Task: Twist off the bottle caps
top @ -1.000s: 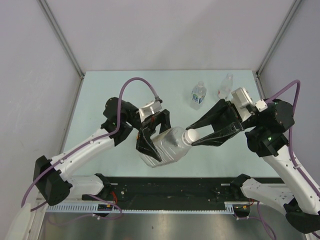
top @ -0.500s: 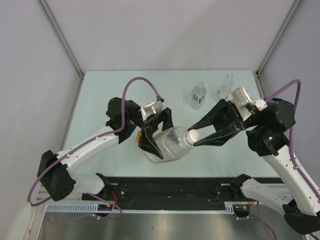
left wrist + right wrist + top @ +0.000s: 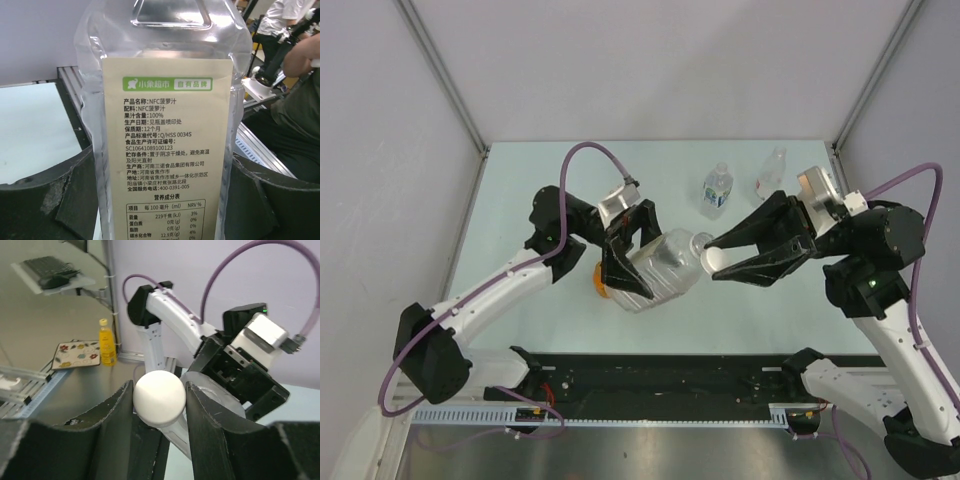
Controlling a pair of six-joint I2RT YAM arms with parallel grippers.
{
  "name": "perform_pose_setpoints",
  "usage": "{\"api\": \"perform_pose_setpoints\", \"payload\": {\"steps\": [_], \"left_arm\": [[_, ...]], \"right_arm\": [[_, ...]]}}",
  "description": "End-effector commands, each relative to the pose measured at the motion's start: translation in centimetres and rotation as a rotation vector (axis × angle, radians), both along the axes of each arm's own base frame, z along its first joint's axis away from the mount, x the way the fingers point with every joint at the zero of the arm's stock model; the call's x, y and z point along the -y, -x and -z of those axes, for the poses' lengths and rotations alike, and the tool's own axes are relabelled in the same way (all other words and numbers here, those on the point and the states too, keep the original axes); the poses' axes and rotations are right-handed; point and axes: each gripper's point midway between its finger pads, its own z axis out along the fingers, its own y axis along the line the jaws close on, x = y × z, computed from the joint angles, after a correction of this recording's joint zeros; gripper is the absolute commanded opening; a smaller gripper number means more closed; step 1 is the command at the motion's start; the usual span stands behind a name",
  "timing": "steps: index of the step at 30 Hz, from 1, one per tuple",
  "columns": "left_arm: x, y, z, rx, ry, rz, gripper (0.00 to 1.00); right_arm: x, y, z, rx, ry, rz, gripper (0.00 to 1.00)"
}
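The largest bottle [image 3: 655, 272], clear with a pale printed label [image 3: 165, 125], is held tilted above the table. My left gripper [image 3: 632, 262] is shut across its body, with a finger [image 3: 65, 200] pressed to each side of the label. The bottle's white cap [image 3: 713, 258] points right, and my right gripper [image 3: 716, 260] is shut on it. In the right wrist view the cap [image 3: 159, 396] is squeezed between both pads, with the clear neck [image 3: 186, 432] just below. I cannot tell whether the cap is still threaded on.
Two smaller bottles stand upright at the back of the table: one with a blue label [image 3: 717, 190] and a slim one [image 3: 772, 172] to its right. An orange patch [image 3: 599, 281] shows below the held bottle. The black base rail [image 3: 660, 375] runs along the near edge.
The left gripper has carried the bottle toward the back while turning it. The right gripper, still on the cap, has shifted right and back.
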Motion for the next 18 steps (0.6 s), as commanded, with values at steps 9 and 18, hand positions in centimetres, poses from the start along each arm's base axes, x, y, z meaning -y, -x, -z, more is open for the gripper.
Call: {"api": "perform_pose_setpoints", "payload": {"steps": [9,18], "left_arm": [[-0.2,-6.4,1.1,0.028,0.000,-0.459,0.00],[-6.7,-15.7,0.3,0.053,-0.069,-1.234,0.00]], "right_arm": [[5.4,-12.4,-3.0,-0.186,-0.217,0.854,0.00],[8.5,-20.6,5.0,-0.374,-0.102,1.319,0.00]]}}
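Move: The blue cap on the table, where the right hand's white cap seems bound, lies about 27 cm ahead of that hand, 12 cm to its right and some 49 cm below. The labelled bottle stands 35 cm ahead of the right hand and 8 cm right, the clear bottle 40 cm ahead and 23 cm right, both about 40 cm lower. From the left hand, the labelled bottle is 31 cm ahead, 17 cm right, 27 cm down. The white cap, already off the big bottle and still pinched, is carried away from its mouth by the right hand, speeding up: some 16 cm forward and a little right, rising slightly and sinking back, turning about 60 degrees clockwise and dipping its fingers. The left hand keeps its hold on the bottle and takes it about 10 cm forward, swinging counter-clockwise. ##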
